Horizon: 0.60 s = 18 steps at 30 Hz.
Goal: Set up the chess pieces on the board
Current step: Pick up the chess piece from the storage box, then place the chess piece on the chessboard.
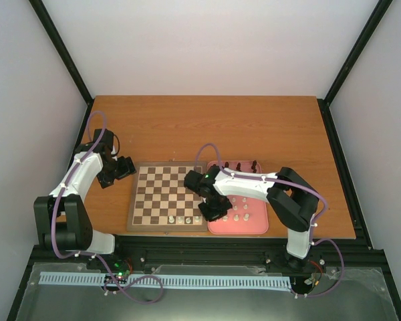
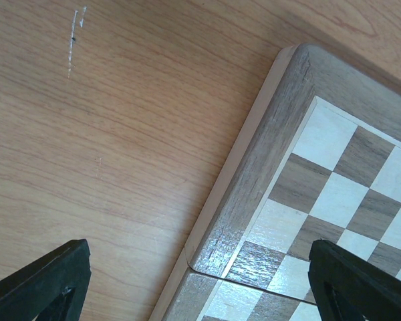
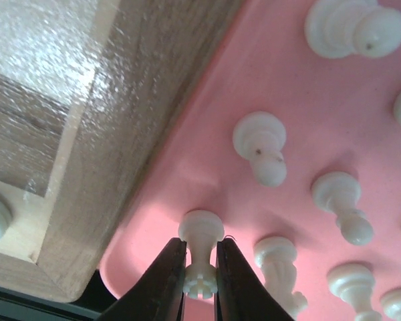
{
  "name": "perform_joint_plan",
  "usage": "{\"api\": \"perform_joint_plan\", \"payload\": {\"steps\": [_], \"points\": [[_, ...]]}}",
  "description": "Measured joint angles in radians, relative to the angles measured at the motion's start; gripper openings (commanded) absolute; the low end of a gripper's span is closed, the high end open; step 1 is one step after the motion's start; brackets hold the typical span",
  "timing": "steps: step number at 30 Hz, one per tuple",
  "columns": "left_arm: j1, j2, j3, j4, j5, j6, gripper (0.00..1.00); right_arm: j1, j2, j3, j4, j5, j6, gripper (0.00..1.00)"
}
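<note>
The board lies between the arms, with four white chess pieces on its near row. In the right wrist view my right gripper is shut on the stem of a white rook, which stands in the near left corner of the pink tray, close to the board's rim. From above, that gripper sits over the tray's left edge. My left gripper hovers off the board's far left corner, open and empty, its fingers straddling the rim.
The pink tray lies right of the board with several white pieces on its near part and dark pieces along its far edge. A white pawn-like piece and a white knight stand close to the held rook.
</note>
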Motion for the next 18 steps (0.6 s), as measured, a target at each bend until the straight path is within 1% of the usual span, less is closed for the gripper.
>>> {"api": "perform_joint_plan", "payload": {"steps": [4,7,13,18], "points": [[0.000,0.000,0.000,0.000,0.000,0.000,1.00,0.000,-0.003,0.021,-0.043,0.010,0.000,0.10],[0.000,0.000,0.000,0.000,0.001,0.000,1.00,0.000,-0.014,0.067,-0.080,0.015,0.000,0.10],[0.000,0.000,0.004,-0.004,0.004,0.000,1.00,0.000,-0.034,0.202,-0.138,0.018,0.000,0.09],[0.000,-0.001,0.043,-0.012,0.005,-0.001,1.00,0.013,-0.022,0.349,-0.180,0.022,-0.017,0.09]]}}
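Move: The white chess piece is already pinched in my right fingers, standing in the near left of the storage box. The middle of the board lies about 15 cm to my left and 8 cm ahead, some 2 cm lower. The last white piece set on the board stands about 6 cm left and 1 cm back; in the box one piece stands 3 cm to my right, another 3 cm ahead. From my left hand the board's middle is some 15 cm right, 5 cm back and 8 cm down. Keeping my fingers shut on the white piece, I lift it about 9 cm out of the box with my right hand, nearly straight up at first. Then, still rising, I swing left and a little forward, some 5 cm across towards the board's middle, tipping the fingertips roughly 10 degrees out to the front left. ##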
